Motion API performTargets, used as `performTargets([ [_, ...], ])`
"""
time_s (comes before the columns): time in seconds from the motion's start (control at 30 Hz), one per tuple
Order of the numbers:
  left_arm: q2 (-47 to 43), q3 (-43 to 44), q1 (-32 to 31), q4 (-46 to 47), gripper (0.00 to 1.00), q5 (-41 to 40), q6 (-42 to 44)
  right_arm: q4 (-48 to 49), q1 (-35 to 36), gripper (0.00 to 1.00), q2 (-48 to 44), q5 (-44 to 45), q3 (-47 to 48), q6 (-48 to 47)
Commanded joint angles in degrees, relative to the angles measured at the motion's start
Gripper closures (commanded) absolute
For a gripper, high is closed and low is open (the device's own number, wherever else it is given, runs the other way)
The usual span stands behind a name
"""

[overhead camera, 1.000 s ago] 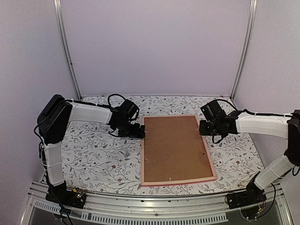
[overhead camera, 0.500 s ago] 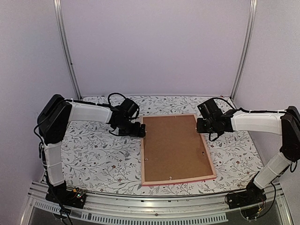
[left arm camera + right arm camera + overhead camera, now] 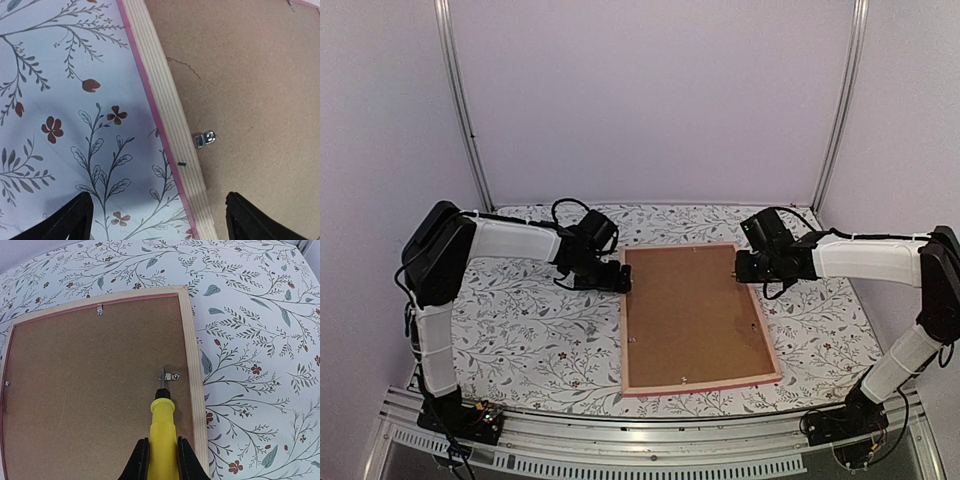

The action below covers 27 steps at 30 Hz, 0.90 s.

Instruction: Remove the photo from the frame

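Observation:
The frame (image 3: 623, 335) lies face down on the flowered cloth, its pale wooden back and pink rim showing. A brown backing board (image 3: 695, 315) fills it, so the photo is hidden. My right gripper (image 3: 162, 460) is shut on a yellow-handled screwdriver (image 3: 163, 430). The blade tip rests against a small metal clip (image 3: 169, 376) near the frame's right rail. In the top view the right gripper (image 3: 742, 268) sits over that rail. My left gripper (image 3: 157, 220) is open and straddles the frame's left rail (image 3: 165, 115), holding nothing. Another clip (image 3: 204, 139) lies just ahead of it.
More metal clips hold the board: one at the far rail (image 3: 100, 310) and one at the left rail (image 3: 7, 383). The flowered tablecloth (image 3: 520, 330) spreads around the frame. Upright metal posts (image 3: 460, 110) stand at the back corners.
My right gripper has shifted a little to the left with the screwdriver, from beside the frame's right rail to over it. The left arm has stayed put.

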Motion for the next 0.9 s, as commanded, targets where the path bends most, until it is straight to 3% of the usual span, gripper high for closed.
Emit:
performTargets([
  [0.0, 0.9, 1.5, -0.5, -1.1, 0.06, -0.2, 0.7, -2.2, 0.4, 1.00, -0.7, 0.3, 1.1, 0.5],
  [0.5, 0.7, 1.5, -0.5, -0.2, 0.07, -0.4, -0.4, 9.1, -3.4, 1.00, 9.5, -8.2, 9.3, -1.5],
  [0.87, 0.4, 0.2, -0.5, 0.7, 0.07, -0.4, -0.6, 11.8, -4.1, 1.00, 16.9, -11.6, 14.9, -1.4],
])
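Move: The right hand already grips the yellow screwdriver. The far clip, on the frame's far edge, lies roughly 14 cm ahead of the hand, 9 cm to its left and 7 cm below. The right-hand clip, where the tip now is, sits about 6 cm straight ahead; the frame's far right corner is some 15 cm straight ahead, both about as low. From the left hand the far clip is about 12 cm ahead, 17 cm to the right and slightly lower. The right hand arcs the held screwdriver about 8 cm forward, 5 cm left, towards the far clip. ##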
